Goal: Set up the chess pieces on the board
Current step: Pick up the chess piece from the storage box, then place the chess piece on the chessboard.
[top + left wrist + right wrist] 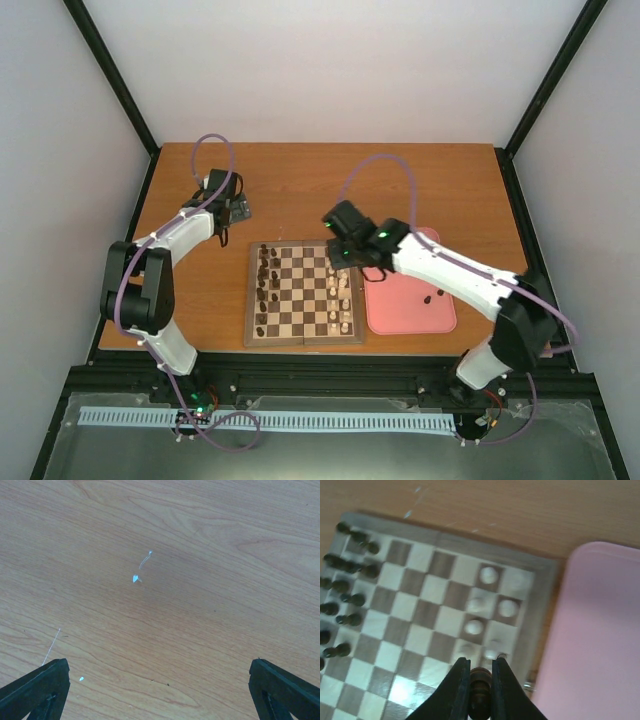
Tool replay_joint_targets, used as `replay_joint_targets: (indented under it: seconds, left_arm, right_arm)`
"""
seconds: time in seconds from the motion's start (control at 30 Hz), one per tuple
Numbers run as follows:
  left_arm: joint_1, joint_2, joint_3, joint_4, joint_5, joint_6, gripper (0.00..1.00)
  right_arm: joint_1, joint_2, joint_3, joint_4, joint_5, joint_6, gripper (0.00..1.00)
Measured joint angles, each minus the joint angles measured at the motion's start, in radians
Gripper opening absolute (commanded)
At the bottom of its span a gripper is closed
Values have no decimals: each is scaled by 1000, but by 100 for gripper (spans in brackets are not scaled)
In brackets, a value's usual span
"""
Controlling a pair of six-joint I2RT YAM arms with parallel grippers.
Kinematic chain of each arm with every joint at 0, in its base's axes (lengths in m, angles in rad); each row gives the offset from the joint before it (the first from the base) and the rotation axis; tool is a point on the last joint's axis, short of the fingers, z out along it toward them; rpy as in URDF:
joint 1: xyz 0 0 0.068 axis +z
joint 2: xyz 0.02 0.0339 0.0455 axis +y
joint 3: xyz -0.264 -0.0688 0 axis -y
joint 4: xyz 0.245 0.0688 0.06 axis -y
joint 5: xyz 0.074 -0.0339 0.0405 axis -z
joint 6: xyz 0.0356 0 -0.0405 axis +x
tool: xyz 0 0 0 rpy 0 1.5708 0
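Note:
In the right wrist view my right gripper (480,664) is shut on a dark chess piece (480,681), held above the near right part of the board (546,582), close to its tan border. Several dark chess pieces (350,567) stand along the board's left side, and cream pieces (489,574) stand on its right side. From the top view, the right gripper (342,258) hovers over the board (305,337) and its right columns. My left gripper (159,670) is open over bare table wood, well apart from the board, with nothing between its fingers (45,685).
A pink tray (410,315) lies right of the board, with two small dark pieces (428,298) on it. The left gripper (236,208) rests at the back left of the table. Black frame posts ring the table.

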Motion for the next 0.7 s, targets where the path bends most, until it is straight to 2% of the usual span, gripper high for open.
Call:
replay_joint_targets:
  seconds: [0.33, 0.7]
  left_arm:
    - [0, 5, 0, -2, 1, 0, 100]
    - [0, 11, 0, -2, 3, 0, 100]
  right_arm:
    - [261, 308, 195, -31, -24, 2, 3]
    - [332, 471, 299, -19, -95, 0, 3]
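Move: The right hand, with a dark pawn already in its fingers, is over the white pieces, the nearest white pawn some 3 cm to its left and about 13 cm below. The empty pawn square it heads for lies about 18 cm left, 7 cm back and 13 cm down. The last-placed dark pawn stands one square farther out than that square, some 4 cm back from the hand. From the left hand the square is roughly 22 cm back, 7 cm right and 8 cm lower. Leftward across the board, the right arm sweeps some 15 cm while drawing back and sinking about 8 cm each, fast at first and then slowing, carrying the dark pawn from over the white pieces towards the empty end of the dark pawn file. The hand turns about 20 degrees counter-clockwise on the way, and the fingers keep their grip on the pawn. ##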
